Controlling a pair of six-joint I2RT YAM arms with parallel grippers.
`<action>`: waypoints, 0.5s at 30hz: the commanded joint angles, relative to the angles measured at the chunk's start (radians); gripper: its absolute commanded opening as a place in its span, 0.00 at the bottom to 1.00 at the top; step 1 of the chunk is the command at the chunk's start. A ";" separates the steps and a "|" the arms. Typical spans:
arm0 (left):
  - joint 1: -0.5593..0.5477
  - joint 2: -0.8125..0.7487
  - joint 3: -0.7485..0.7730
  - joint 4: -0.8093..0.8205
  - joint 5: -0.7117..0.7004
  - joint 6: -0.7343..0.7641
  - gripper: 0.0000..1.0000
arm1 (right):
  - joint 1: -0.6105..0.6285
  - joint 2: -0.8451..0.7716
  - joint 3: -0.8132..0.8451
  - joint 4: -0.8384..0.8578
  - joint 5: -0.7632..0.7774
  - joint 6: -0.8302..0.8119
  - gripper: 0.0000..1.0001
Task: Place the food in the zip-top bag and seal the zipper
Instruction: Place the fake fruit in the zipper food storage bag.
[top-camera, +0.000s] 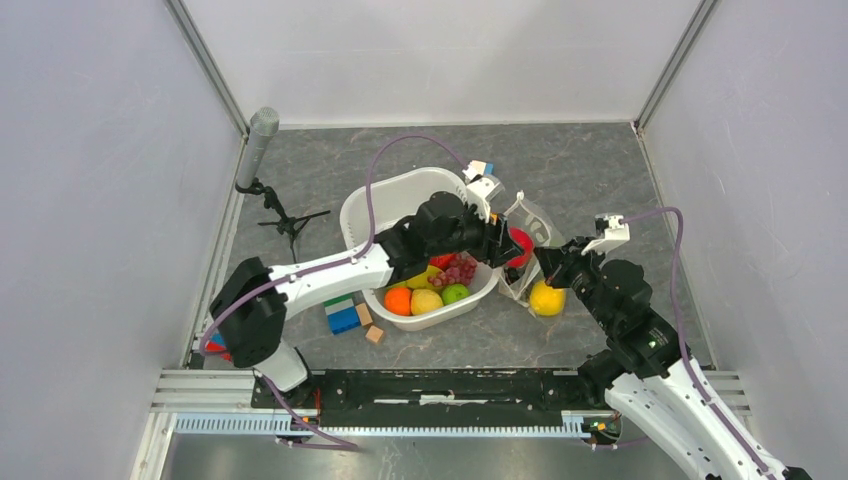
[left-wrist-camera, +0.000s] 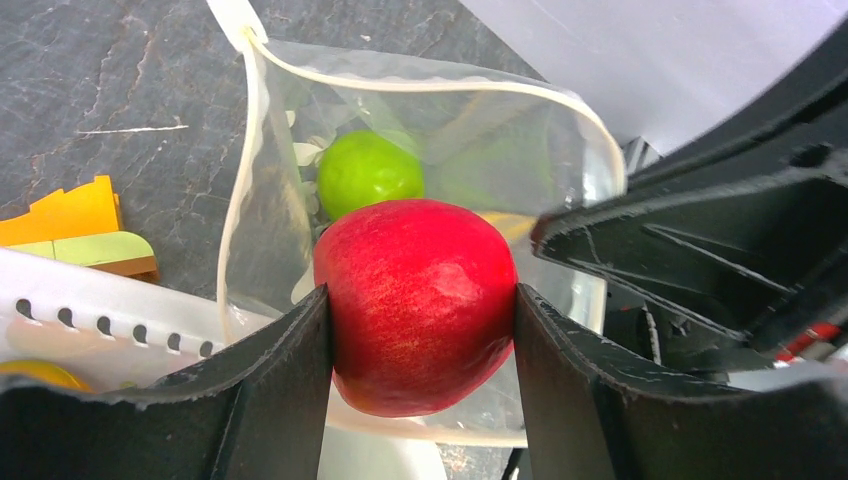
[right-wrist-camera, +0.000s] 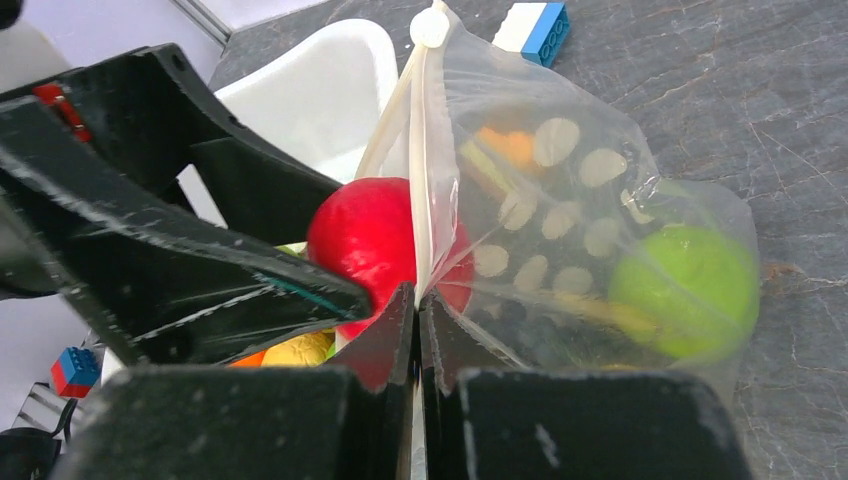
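My left gripper is shut on a red apple, held right at the open mouth of the zip-top bag. A green apple lies inside the bag. My right gripper is shut on the bag's white zipper and holds that edge up. The dotted bag bulges to its right with the green apple in it. In the top view the bag stands beside the white tub. A yellow lemon lies in the bag too.
The tub holds an orange, a yellow fruit, a green apple and purple grapes. Coloured blocks and a wooden cube lie in front of it. A small black tripod stands at the left.
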 joint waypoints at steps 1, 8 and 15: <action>-0.009 0.041 0.086 0.025 -0.040 -0.016 0.51 | 0.002 -0.018 0.016 0.021 0.008 -0.014 0.04; -0.010 0.093 0.144 -0.042 0.010 -0.011 0.72 | 0.002 -0.016 0.009 0.024 0.017 -0.011 0.05; -0.010 0.068 0.148 -0.085 0.010 0.025 0.95 | 0.002 -0.013 0.007 0.020 0.025 -0.011 0.05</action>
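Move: The left hand holds the red apple at the mouth of the bag, whose middle lies about 3 cm right, 2 cm back and 8 cm below. From that hand, the black grapes in the bag lie level sideways, 6 cm back and 10 cm down; the red grapes in the bin are 10 cm left, 5 cm back and 14 cm down. From the right hand, pinching the bag's rim, the bag's middle is level fore-and-aft, some 2 cm left and 8 cm below. Left hand eases about 2 cm right, slightly forward, and opens, releasing the apple; right keeps pinching the bag's rim. ##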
